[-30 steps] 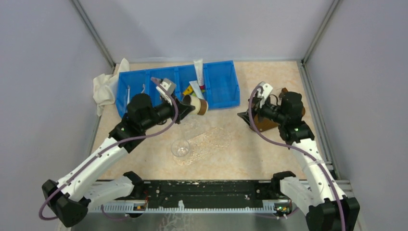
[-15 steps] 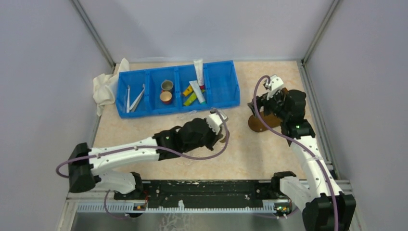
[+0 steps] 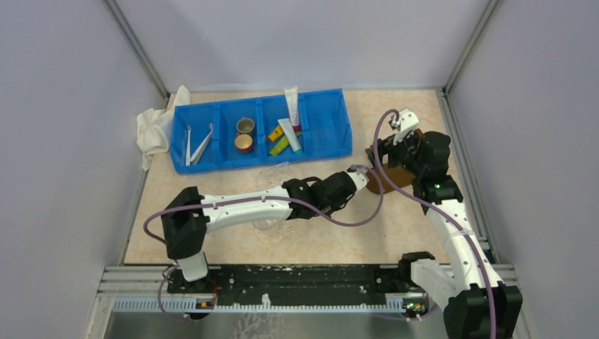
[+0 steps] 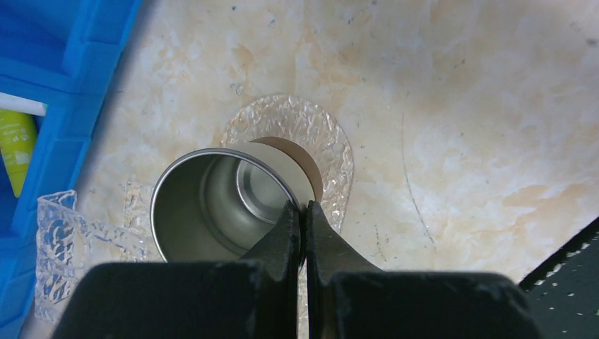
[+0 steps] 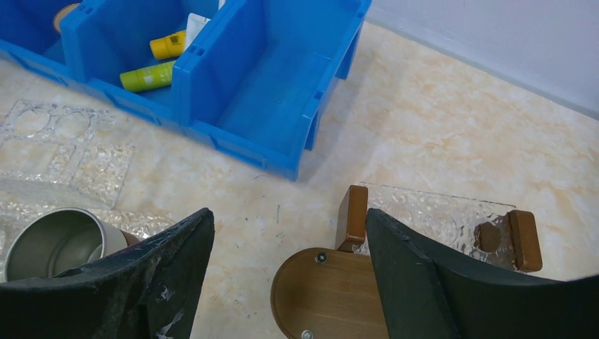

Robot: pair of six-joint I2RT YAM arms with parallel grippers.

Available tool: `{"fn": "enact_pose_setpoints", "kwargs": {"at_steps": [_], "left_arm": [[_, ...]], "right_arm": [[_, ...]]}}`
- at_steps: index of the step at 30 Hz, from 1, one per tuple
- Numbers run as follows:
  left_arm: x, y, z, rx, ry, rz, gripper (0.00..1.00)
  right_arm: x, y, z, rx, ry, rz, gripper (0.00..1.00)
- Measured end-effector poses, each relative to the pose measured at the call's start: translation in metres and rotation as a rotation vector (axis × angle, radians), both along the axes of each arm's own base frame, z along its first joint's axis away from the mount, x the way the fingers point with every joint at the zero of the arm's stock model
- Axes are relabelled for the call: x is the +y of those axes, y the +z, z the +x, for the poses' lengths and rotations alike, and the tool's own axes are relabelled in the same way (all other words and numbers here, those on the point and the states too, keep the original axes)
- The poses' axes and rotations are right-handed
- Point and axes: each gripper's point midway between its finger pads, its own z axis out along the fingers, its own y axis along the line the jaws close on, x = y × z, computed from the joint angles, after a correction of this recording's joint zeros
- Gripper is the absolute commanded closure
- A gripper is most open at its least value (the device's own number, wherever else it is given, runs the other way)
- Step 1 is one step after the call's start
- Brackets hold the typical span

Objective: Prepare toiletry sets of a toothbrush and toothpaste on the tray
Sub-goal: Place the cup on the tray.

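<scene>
Pale toothbrushes (image 3: 196,144) lie in the left cell of the blue divided bin (image 3: 325,131). White toothpaste tubes (image 3: 290,104) and shorter yellow (image 5: 169,45) and green (image 5: 147,76) ones sit in the third cell. The wooden tray (image 5: 332,300), which has a clear textured plate (image 5: 431,215), stands right of the bin. My left gripper (image 4: 301,208) is shut on the rim of a metal cup (image 4: 205,205), just left of the tray. My right gripper (image 5: 287,215) hangs open above the tray's near end, holding nothing.
Two more round cups (image 3: 244,134) stand in the bin's second cell. Clear textured plastic pieces (image 5: 63,141) and a clear glass (image 3: 267,224) lie on the table left of the tray. A white cloth (image 3: 155,127) is bunched left of the bin.
My left arm has swung from the bin out to the right, carrying the cup to the tray's left side. The right gripper moved a little sideways, then held still and open.
</scene>
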Motion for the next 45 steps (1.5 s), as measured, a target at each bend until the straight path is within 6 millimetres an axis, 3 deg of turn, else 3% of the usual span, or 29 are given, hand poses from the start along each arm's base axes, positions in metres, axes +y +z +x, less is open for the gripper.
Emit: {"fn": "enact_pose_setpoints", "kwargs": {"at_steps": [5,9,14,20,27,31,39,45], "left_arm": [[0.006,-0.031,-0.001,0.025,-0.021,0.12,1.0],[0.01,-0.043,-0.002,0.033,-0.034,0.17,0.98],[0.008,-0.045,0.001,0.026,-0.038,0.181,0.86],[0.008,-0.044,0.003,0.018,-0.031,0.184,0.58],[0.008,-0.043,0.003,0.018,-0.015,0.176,0.48],[0.006,-0.031,0.001,0.015,-0.014,0.118,0.4],[0.016,0.024,-0.013,-0.038,-0.053,-0.146,0.28],[0.031,0.035,-0.016,-0.082,-0.048,-0.264,0.11]], "right_arm": [[0.0,0.003,0.001,-0.013,0.0,0.002,0.21],[0.0,0.004,0.002,-0.018,0.001,0.002,0.21],[0.001,0.004,0.001,-0.019,0.004,0.003,0.21],[0.001,0.004,0.001,-0.018,0.008,0.004,0.21],[0.003,0.004,0.0,-0.018,0.017,0.007,0.21],[0.005,0.005,-0.001,-0.019,0.028,0.01,0.21],[0.008,0.008,-0.003,-0.027,0.048,0.015,0.21],[0.011,0.009,-0.006,-0.031,0.071,0.021,0.21]]}}
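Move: The left hand, pinching the metal cup by its rim, has the bare right-hand end of the clear tray about 2 cm ahead, 4 cm left and 12 cm below. From that hand, the clear stand is roughly 9 cm ahead and 17 cm left, the plastic cup 4 cm back and 20 cm left, and the brown board 9 cm ahead and 20 cm right. From the right hand the tray end lies about 11 cm back, 11 cm left, 23 cm below. Down first: the left hand lowers the held cup about 4.5 cm onto the tray's right-hand end, fingers tipping some 10 degrees steeper. There it stays while the fingers open and let go of the rim, then rises about 8 cm, easing back and left and opening wider, the fingers flattening out by roughly 25 degrees. ##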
